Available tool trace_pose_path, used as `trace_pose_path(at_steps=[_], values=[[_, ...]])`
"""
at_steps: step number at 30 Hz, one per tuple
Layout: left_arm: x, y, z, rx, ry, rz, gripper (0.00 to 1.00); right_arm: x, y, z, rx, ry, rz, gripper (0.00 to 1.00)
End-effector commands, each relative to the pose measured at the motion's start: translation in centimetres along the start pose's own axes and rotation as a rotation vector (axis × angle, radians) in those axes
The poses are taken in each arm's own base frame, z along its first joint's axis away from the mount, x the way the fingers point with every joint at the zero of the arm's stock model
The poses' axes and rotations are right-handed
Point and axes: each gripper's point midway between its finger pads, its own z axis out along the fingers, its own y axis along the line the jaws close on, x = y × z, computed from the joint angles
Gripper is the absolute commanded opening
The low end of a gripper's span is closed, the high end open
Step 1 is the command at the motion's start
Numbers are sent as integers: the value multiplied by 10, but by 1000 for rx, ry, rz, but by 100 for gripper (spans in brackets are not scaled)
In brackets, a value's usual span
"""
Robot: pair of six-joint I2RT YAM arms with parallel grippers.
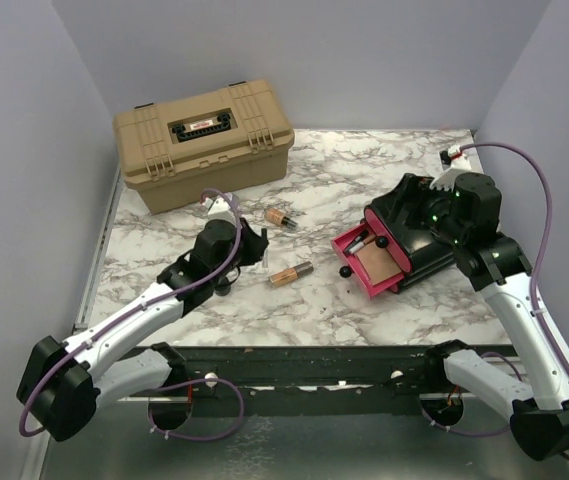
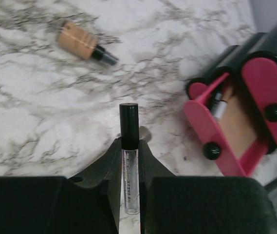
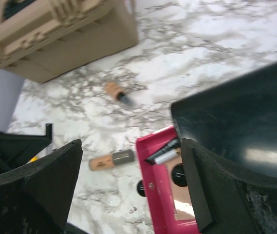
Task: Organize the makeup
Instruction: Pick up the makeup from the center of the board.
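Observation:
My left gripper (image 2: 129,148) is shut on a slim clear makeup tube with a black cap (image 2: 129,122), which points out past the fingertips high above the marble. In the top view the left gripper (image 1: 251,250) sits left of centre. Two copper tubes (image 1: 282,216) (image 1: 291,273) lie loose on the marble. A pink drawer (image 1: 349,268) stands pulled out of the black box (image 1: 402,196). It holds a black tube and a silver one (image 3: 163,152). My right gripper (image 3: 131,161) hovers open over the black box.
A tan toolbox (image 1: 202,140) stands shut at the back left. Grey walls close in the marble table (image 1: 364,160) on three sides. A dark metal rail (image 1: 304,365) runs along the near edge, between the arm bases.

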Motion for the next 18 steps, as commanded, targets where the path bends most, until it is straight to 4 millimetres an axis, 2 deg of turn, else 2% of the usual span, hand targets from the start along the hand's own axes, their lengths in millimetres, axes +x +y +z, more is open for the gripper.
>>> trace_pose_path(at_steps=[1, 5, 12, 15, 18], values=[[-24, -83, -24, 410, -41, 14, 8, 3, 57, -4, -333, 38, -1, 86], [-22, -116, -34, 542, -27, 59, 8, 10, 85, -9, -510, 93, 6, 78], [-12, -164, -49, 681, -64, 119, 7, 19, 106, -17, -669, 151, 5, 67], [-13, -176, -53, 708, -90, 131, 7, 26, 111, -18, -728, 191, 14, 66], [-21, -180, -53, 704, -127, 126, 7, 30, 109, -12, -716, 217, 29, 65]])
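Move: The left hand already grips the black-capped lip gloss, with the right hand's open fingers about 27 cm to its right, 2 cm ahead and 13 cm above. From the left hand, the foundation tube lies 1 cm back and 5 cm right, the small foundation bottle 14 cm ahead and 2 cm right, both about 14 cm below. For the right hand, the gloss is 27 cm left, 2 cm back and 13 cm below; the open drawer is 4 cm left, 2 cm back and some 25 cm below. Swinging to its right, rising and drawing back, the left hand carries the still-gripped lip gloss about 16 cm over the foundation tube towards the right hand, turning some 30 degrees clockwise. The right hand comes to meet it, about 10 cm left and a little back, yawing counter-clockwise as its open fingers narrow partway, not yet touching the gloss. ##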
